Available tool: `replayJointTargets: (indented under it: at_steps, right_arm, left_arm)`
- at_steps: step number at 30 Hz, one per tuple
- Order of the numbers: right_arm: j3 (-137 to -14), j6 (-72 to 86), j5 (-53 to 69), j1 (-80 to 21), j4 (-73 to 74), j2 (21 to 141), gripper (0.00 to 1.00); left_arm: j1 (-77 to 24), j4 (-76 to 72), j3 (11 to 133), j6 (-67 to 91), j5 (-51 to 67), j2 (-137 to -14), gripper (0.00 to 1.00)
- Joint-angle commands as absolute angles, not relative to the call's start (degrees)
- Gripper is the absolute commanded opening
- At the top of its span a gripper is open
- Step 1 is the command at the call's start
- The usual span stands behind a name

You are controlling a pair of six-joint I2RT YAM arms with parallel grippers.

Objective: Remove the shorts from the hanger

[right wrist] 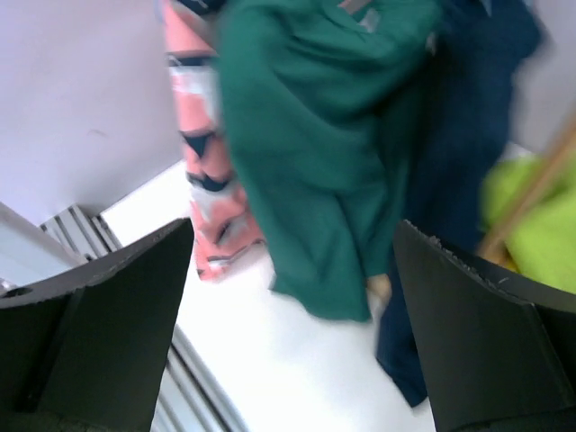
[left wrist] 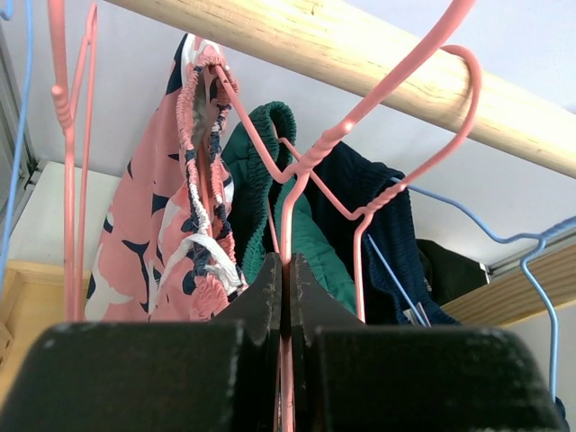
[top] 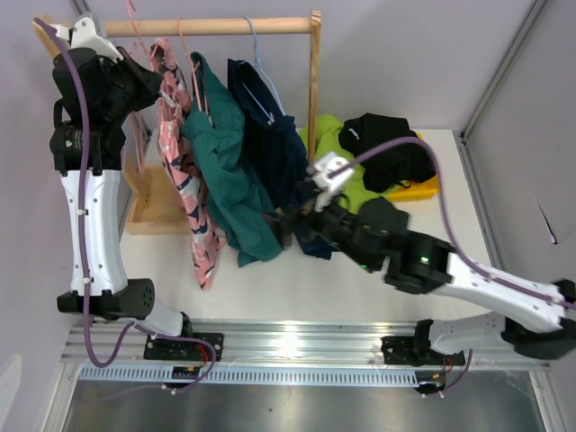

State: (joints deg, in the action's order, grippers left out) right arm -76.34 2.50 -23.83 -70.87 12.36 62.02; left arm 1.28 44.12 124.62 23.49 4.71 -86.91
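Three pairs of shorts hang from the wooden rod: pink patterned shorts, green shorts and navy shorts. My left gripper is up by the rod, shut on the wire of a pink hanger, with the green shorts just behind it. In the top view that left gripper sits beside the pink patterned shorts. My right gripper is open, well up in front of the green shorts, with nothing between its fingers. In the top view the right gripper is in front of the shorts.
A blue hanger carries the navy shorts. The rack's wooden base tray lies at the left. A lime green garment and a black garment are piled over a yellow bin at the right.
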Motion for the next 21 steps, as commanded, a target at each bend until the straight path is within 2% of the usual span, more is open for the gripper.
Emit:
replayJointTargets:
  at_steps: [1, 12, 21]
  right_arm:
    - [-87.0, -2.9, -30.2, -74.3, 7.3, 73.2, 1.00]
    - [-113.4, -1.8, -24.4, -77.3, 7.3, 100.4, 0.99]
    - [-121.7, 1.1, -24.2, -77.3, 8.2, 112.0, 0.99]
  left_arm:
    - [0.8, 41.5, 126.0, 23.5, 5.5, -83.2, 0.00]
    - [0.8, 41.4, 118.7, 22.8, 7.3, -76.0, 0.00]
    - [0.9, 41.2, 116.0, 23.6, 9.8, -73.1, 0.00]
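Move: The right hand, open and empty, has the pink patterned shorts about 24 cm to its left, 15 cm ahead and some 14 cm lower. The teal shorts hang about 10 cm to the right of the pink ones, the navy shorts roughly 23 cm to their right, both about as far out. The left hand already pinches the pink hanger's neck; the shorts' middle lies about 22 cm below it and 4 cm back. Leftward, fast at first and then easing, the right hand sweeps about 23 cm past the near side of the navy and teal shorts towards the pink patterned ones, fingers wide open. Meanwhile the left hand draws the hanger back from the rail towards the robot, some 6 cm, keeping its pinch; its hook is already lifted off the rail. ##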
